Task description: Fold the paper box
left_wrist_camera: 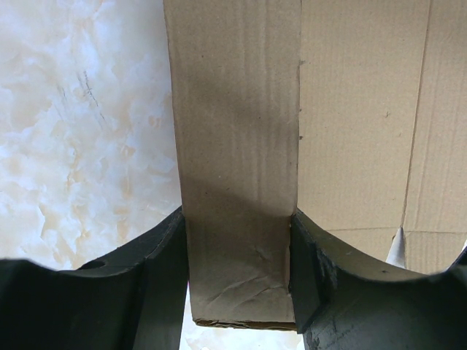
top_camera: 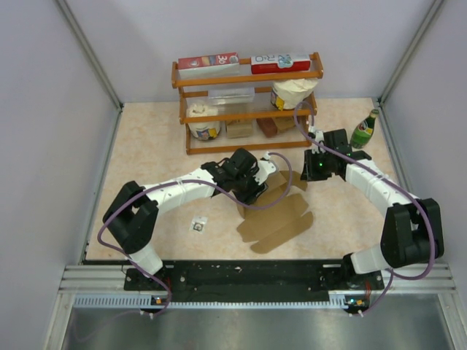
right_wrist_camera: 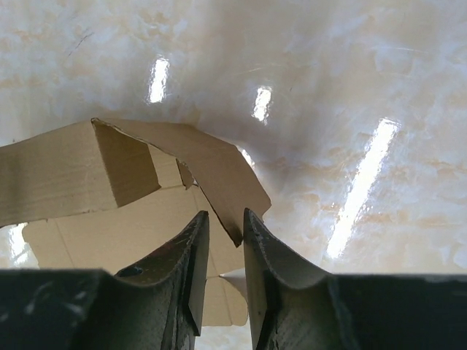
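The paper box (top_camera: 281, 219) is a partly folded brown cardboard sheet with creases and flaps, its back part standing up, lying mid-table. My left gripper (top_camera: 252, 179) is at its far left corner, shut across the width of a raised flap (left_wrist_camera: 237, 109); both fingers press on the flap's side edges. The rest of the sheet (left_wrist_camera: 357, 109) lies to its right. My right gripper (top_camera: 315, 169) hovers at the far right corner. In the right wrist view its jaws (right_wrist_camera: 225, 215) stand narrowly apart, and the pointed corner of an upturned flap (right_wrist_camera: 211, 171) reaches into the gap without being clamped.
A wooden shelf (top_camera: 248, 76) at the back holds red-and-white cartons, jars and a plastic tub. A green bottle (top_camera: 363, 130) stands at the back right, close behind the right arm. A small object (top_camera: 198, 224) lies left of the sheet. Walls close in both sides.
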Controlling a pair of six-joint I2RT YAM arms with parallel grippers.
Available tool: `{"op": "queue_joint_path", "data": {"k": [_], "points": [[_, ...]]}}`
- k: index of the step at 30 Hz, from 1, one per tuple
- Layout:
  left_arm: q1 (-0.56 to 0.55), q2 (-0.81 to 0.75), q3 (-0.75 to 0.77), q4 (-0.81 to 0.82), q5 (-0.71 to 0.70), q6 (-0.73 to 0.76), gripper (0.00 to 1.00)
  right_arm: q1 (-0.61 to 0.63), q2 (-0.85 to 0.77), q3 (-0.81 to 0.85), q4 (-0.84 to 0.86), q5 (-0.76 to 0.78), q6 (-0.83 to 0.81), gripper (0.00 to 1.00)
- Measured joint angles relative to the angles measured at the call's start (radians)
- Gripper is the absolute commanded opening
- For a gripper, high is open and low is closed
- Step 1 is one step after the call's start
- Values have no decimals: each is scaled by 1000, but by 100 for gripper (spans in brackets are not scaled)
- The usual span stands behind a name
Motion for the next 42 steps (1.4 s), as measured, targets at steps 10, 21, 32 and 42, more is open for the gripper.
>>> {"op": "queue_joint_path", "data": {"k": [10,21,32,42], "points": [[0,0,0,0,7,0,52,0,1,0,-1,-39,-6,6],[5,0,0,-1,6,-11,52,65,-6,11,-34,-54,-6,0],[7,0,2,5,3,-17,49,112,-93,-31,-66,-50,8,0],[-11,-1,-6,14,5,6,48,114,-145,-126,-47,-70,38,4]]}}
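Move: The raised end flap's edge sits between the right fingertips, its middle about 4 cm left, 1 cm ahead and 2 cm lower. The folded long wall's middle is some 16 cm left and 4 cm back of the right hand; the flat panel lies about 13 cm left and 14 cm back. The left hand still grips the wall, with the flap about 7 cm ahead and 15 cm to its right. The right fingers shut on the end flap's edge and swing it back about 6 cm and left 3 cm. ##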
